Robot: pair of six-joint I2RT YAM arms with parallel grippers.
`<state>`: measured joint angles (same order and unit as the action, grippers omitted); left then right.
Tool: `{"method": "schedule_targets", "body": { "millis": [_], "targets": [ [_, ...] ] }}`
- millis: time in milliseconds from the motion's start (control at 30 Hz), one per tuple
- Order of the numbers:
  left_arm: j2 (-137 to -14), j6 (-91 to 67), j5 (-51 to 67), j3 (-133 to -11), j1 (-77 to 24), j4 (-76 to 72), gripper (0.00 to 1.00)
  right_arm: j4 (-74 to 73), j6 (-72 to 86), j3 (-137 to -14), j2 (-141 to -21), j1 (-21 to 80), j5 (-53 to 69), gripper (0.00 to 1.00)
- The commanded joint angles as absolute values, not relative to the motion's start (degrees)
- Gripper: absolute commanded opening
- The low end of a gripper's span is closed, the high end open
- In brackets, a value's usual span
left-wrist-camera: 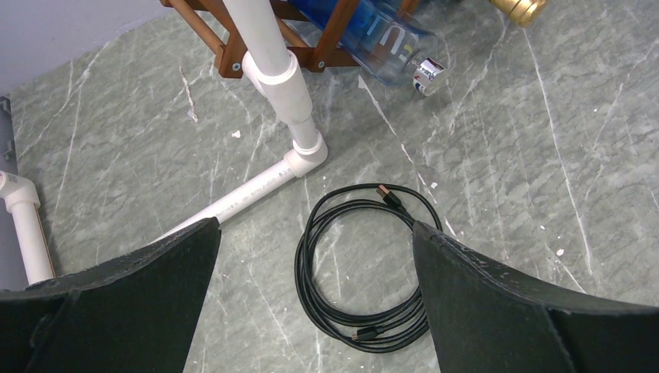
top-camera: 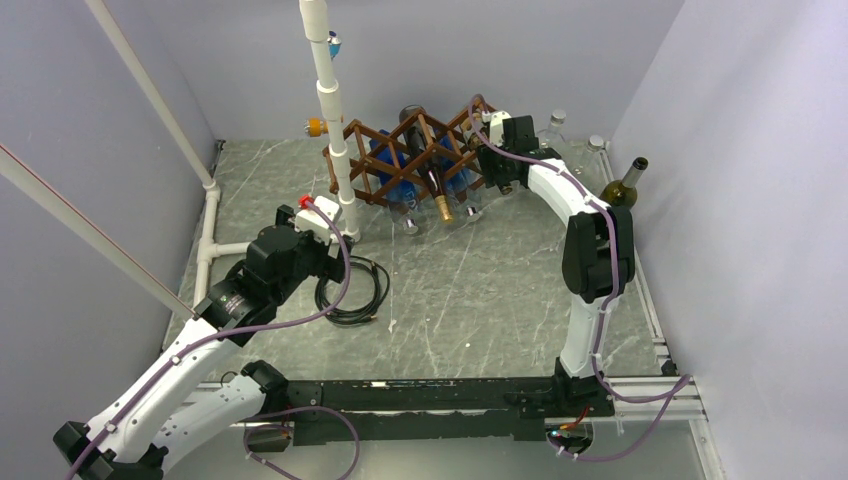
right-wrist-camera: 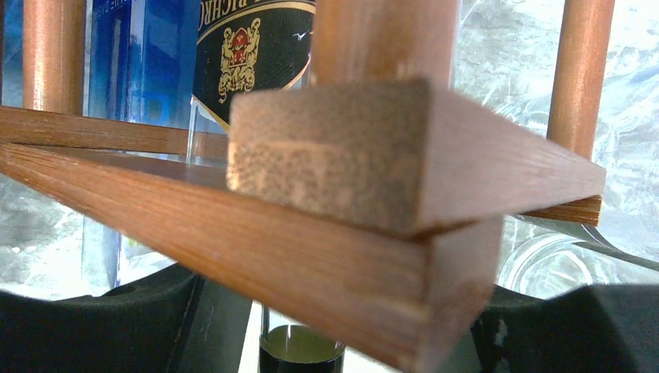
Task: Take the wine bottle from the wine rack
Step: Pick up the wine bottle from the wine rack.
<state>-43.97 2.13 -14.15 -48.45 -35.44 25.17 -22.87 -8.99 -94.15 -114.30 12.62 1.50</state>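
Observation:
The dark brown lattice wine rack (top-camera: 400, 150) stands at the back middle of the table. A dark wine bottle (top-camera: 437, 190) with a gold cap lies in it among blue bottles (top-camera: 400, 185). My right gripper (top-camera: 497, 170) is at the rack's right end. In the right wrist view, the rack's slats (right-wrist-camera: 334, 202) fill the frame. Below them a dark bottle neck (right-wrist-camera: 299, 353) sits between my right gripper's (right-wrist-camera: 346, 311) fingers (right-wrist-camera: 116, 326), with a sliver of gap on its left. My left gripper (top-camera: 318, 215) hangs wide open and empty.
A white PVC pipe frame (top-camera: 330, 110) stands just left of the rack. A coiled black cable (left-wrist-camera: 361, 264) lies under my left gripper (left-wrist-camera: 315, 233). An olive-green bottle (top-camera: 622, 185) stands upright by the right wall. Clear bottles (top-camera: 555, 125) stand to the right of the rack.

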Motion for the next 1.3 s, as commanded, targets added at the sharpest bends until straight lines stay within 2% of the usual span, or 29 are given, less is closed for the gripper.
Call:
{"method": "schedule_targets", "body": {
  "millis": [0, 467, 567, 633, 833, 900, 967, 1267],
  "targets": [
    [-43.24, 1.74, -13.34, -48.47, -35.11, 24.92, 0.99, -20.75, -7.82, -95.81, -114.21, 12.37, 1.76, 0.60],
    [-43.00, 1.75, -13.09, -48.52, -34.94, 24.98, 0.99, -20.40, -7.04, -96.20, -114.52, 12.39, 1.33, 0.57],
    [-43.01, 1.76, -13.07, -48.51, -34.90, 24.97, 0.99, -20.32, -7.03, -96.16, -114.43, 12.38, 1.46, 0.54],
    [-42.95, 1.76, -13.09, -48.52, -34.87, 24.97, 0.99, -20.26, -6.89, -96.08, -114.36, 12.33, 1.28, 0.48],
    [-42.85, 1.79, -13.02, -48.43, -34.81, 24.92, 0.99, -19.15, -6.09, -94.17, -112.49, 12.05, 2.22, 0.10],
    [-42.76, 1.79, -12.97, -48.43, -34.80, 24.92, 0.99, -18.78, -5.55, -93.44, -111.34, 11.91, 2.81, 0.03],
    [-42.82, 1.75, -13.00, -48.43, -34.80, 24.87, 0.99, -18.48, -5.12, -92.77, -110.23, 11.76, 3.47, 0.00],
    [-42.87, 1.76, -12.85, -48.43, -34.72, 24.97, 0.99, -15.76, -3.38, -87.56, -104.10, 10.80, 7.14, 0.00]
  ]
}}
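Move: Just ahead of the right hand lies the wine bottle with the dark cap, its neck already between the open fingers and its middle about 9 cm farther out, 3 cm left and 4 cm higher. The gold-capped dark bottle is about 12 cm left and 4 cm ahead. A clear standing bottle is some 9 cm right and 5 cm ahead, at about hand height. From the left hand, the wine bottle is roughly 32 cm ahead, 31 cm right and 8 cm lower. Closing on the neck beside the dark cap, the right hand stays almost in place until its fingers have narrowed from about three-fifths open to under two-fifths and pinch the glass. It then draws back towards the robot about 1.5 cm, keeping that grip, while rolling some 5 degrees so its left side rises. ##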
